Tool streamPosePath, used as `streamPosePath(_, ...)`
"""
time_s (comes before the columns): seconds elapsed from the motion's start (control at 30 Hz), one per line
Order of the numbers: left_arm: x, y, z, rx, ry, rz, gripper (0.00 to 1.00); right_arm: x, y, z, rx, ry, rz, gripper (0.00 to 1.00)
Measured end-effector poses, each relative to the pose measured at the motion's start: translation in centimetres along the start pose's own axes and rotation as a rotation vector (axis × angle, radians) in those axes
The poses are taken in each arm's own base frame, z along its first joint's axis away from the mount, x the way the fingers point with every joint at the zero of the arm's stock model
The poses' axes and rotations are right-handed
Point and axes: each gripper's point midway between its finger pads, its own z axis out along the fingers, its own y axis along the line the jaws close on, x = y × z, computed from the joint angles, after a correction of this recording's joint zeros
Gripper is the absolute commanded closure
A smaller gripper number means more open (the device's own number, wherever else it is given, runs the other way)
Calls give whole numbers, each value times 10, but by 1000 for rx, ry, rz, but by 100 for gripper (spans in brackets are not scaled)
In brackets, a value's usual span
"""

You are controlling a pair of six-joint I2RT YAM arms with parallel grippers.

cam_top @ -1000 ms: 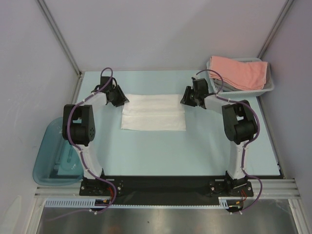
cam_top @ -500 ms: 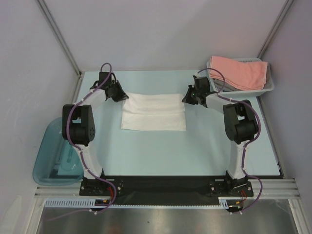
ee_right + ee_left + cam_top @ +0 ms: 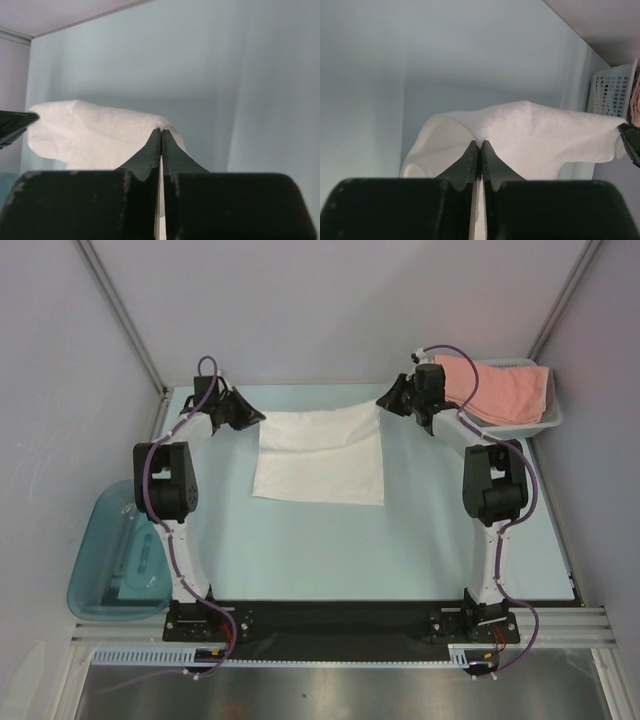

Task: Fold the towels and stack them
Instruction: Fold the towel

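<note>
A white towel (image 3: 320, 455) hangs stretched between both grippers at the far side of the table, its near edge resting on the surface. My left gripper (image 3: 258, 419) is shut on the towel's far left corner (image 3: 482, 141). On the far right corner (image 3: 161, 127) my right gripper (image 3: 383, 403) is pinched shut. Both held corners are lifted above the table, and the cloth sags between them. A salmon-pink towel (image 3: 495, 388) lies in the white mesh basket (image 3: 548, 421) at the back right.
A teal plastic tub (image 3: 108, 565) sits off the table's left edge near the left arm's base. The basket stands close behind my right wrist. Grey walls (image 3: 330, 310) close in behind and at both sides.
Both grippers closed on the white towel's far corners and rose away from me, lifting that edge. The folded strip has opened into a larger sheet.
</note>
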Motion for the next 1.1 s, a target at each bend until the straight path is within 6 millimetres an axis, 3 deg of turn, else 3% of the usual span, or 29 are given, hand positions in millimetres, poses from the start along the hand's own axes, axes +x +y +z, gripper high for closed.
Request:
streamPosePath(0.07, -6, 8, 10, 12, -4, -21, 80, -8, 2, 12, -34, -17, 6, 90)
streamPosePath(0.1, -9, 11, 15, 19, -6, -31, 66, -8, 1, 18, -44, -16, 15, 86)
streamPosePath(0.13, -12, 14, 20, 26, -10, -37, 62, -7, -1, 24, -50, -15, 25, 76)
streamPosePath(0.23, -21, 17, 31, 51, -37, -53, 56, 0, -18, 41, -46, -4, 62, 59)
streamPosePath(0.43, -39, 13, 32, 83, -117, -43, 53, 9, -54, 49, 2, 12, 127, 52)
streamPosePath(0.6, -26, 32, 4, -46, -176, -66, 45, 13, -69, 27, 69, -3, 147, 52)
streamPosePath(0.77, -17, 31, -54, -234, -262, -64, 41, 37, -63, -17, 136, 37, 145, 51)
streamPosePath(0.83, -6, 22, -72, -275, -290, -42, 39, 53, -55, -39, 151, 60, 127, 51)
streamPosePath(0.93, 37, 13, -91, -304, -260, -7, 39, 76, -38, -63, 153, 99, 90, 49)
streamPosePath(1.0, 71, 22, -94, -340, -201, 5, 36, 92, -31, -71, 153, 132, 70, 46)
streamPosePath(1.1, 112, 55, -94, -413, -118, -3, 34, 125, -26, -76, 157, 203, 43, 44)
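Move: Both closed hands hold the far edge of the white towel in the air. For the left hand the place to lay it is about 5 cm ahead and 7 cm below; for the right, about 4 cm ahead and 10 cm below. The towel's near left corner lies about 20 cm back, 3 cm left of the left hand. Its near right corner is some 21 cm back, 2 cm right of the right hand; the pink towel stands about 26 cm right of that hand, 3 cm farther out. Forward and down first: both hands carry the far edge out about 4 cm, the right sinking some 6 cm and the left about 2, while the fingers open and let go. Then both draw back over the towel, the left some 20 cm, arching up before dipping and turning about 20 degrees counter-clockwise, the right about 17 cm and low. They end open, close above the near corners. ##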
